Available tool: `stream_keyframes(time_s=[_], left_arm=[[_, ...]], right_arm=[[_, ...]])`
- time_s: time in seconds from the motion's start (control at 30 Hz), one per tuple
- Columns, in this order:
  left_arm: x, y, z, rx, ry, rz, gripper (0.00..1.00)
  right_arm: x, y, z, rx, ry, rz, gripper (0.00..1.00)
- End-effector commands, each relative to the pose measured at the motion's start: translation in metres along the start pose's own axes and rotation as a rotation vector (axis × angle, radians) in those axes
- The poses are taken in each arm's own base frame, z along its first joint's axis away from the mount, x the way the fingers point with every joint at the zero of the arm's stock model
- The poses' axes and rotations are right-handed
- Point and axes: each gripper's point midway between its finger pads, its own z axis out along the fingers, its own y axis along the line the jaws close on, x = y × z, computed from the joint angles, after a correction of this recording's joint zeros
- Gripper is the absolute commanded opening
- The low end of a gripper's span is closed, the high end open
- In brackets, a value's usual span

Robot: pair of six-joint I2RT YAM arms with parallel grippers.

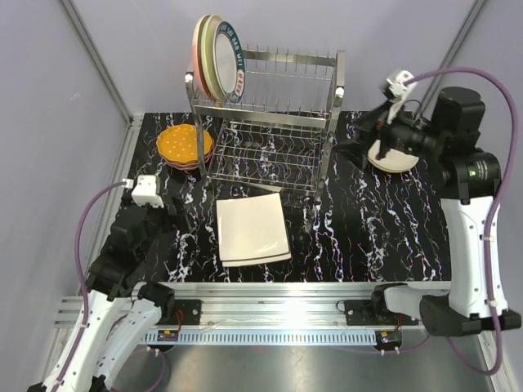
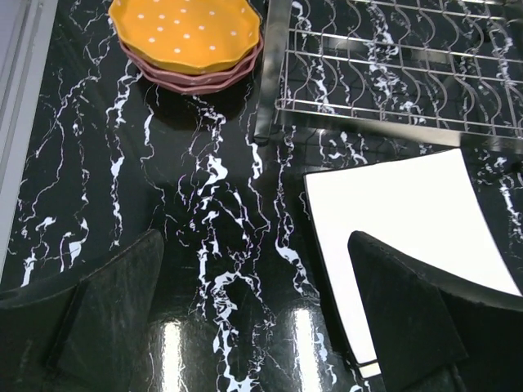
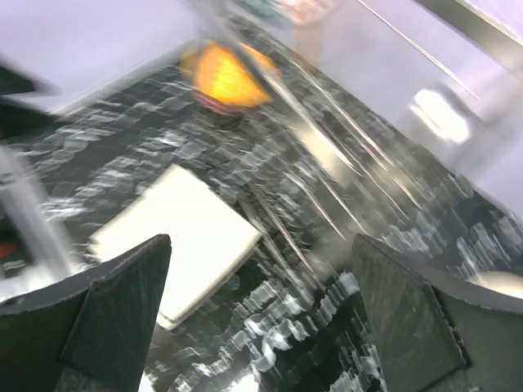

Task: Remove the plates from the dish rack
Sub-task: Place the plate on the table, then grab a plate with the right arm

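The chrome wire dish rack (image 1: 270, 122) stands at the back middle. Three plates stand upright at the left end of its top tier: pink-and-cream, cream, and white with a dark patterned rim (image 1: 219, 57). An orange plate (image 1: 185, 144) lies on maroon-pink plates left of the rack. Cream square plates (image 1: 252, 230) lie stacked in front of it. A cream round plate (image 1: 394, 157) lies at the right. My left gripper (image 1: 181, 211) is open and empty over bare table left of the square plates (image 2: 409, 237). My right gripper (image 1: 357, 147) is open and empty, raised beside the rack's right end.
The left wrist view shows the orange plate (image 2: 186, 33), the rack's lower tier (image 2: 392, 65) and the open gripper (image 2: 255, 245). The right wrist view is blurred: open gripper (image 3: 261, 245), square plates (image 3: 172, 237), orange plate (image 3: 225, 75). Grey walls surround the black marble table (image 1: 368, 237).
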Motion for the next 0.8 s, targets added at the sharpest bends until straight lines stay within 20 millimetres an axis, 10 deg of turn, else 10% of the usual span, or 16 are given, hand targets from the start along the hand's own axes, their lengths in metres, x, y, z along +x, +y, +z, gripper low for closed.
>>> stream_keyframes(time_s=[0.0,0.23,0.5,0.77], left_arm=[[-0.006,0.010,0.004,-0.050,-0.063,0.010,0.99],[-0.008,0.017,-0.001,-0.080,-0.092,0.005,0.99],[-0.010,0.025,-0.006,-0.123,-0.110,-0.009,0.99],[-0.012,0.028,-0.010,-0.134,-0.129,-0.018,0.99]], right_arm=[[-0.033,0.046,0.029,-0.133,0.019,0.049,0.99],[-0.089,0.084,0.123,-0.239,-0.047,0.079,0.98],[-0.138,0.080,0.214,-0.149,-0.255,0.267,0.94],[-0.135,0.056,0.270,-0.057,-0.327,0.327,0.72]])
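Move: The green-rimmed plate stands upright in the rack's upper tier, its middle about 20 cm ahead of the right hand, 28 cm to its left and some 4 cm higher. The yellow-green plate is roughly 3 cm to the left of it, level with it; the tier's front rail crosses about 11 cm ahead of the hand, its middle 19 cm left and 5 cm lower. From the left hand, the same plate lies 26 cm ahead, 15 cm right, 24 cm up. The green-rimmed plate's near side is what the empty right hand swings towards: fast to the left, about 26 cm in all, first rising some 6 cm, then reaching about 15 cm forward while sinking 4 to 5 cm. The wrist rolls about 20 degrees, left side rising, and the wide-open fingers start to narrow near the rim. The idle left hand drifts a couple of centimetres left. ##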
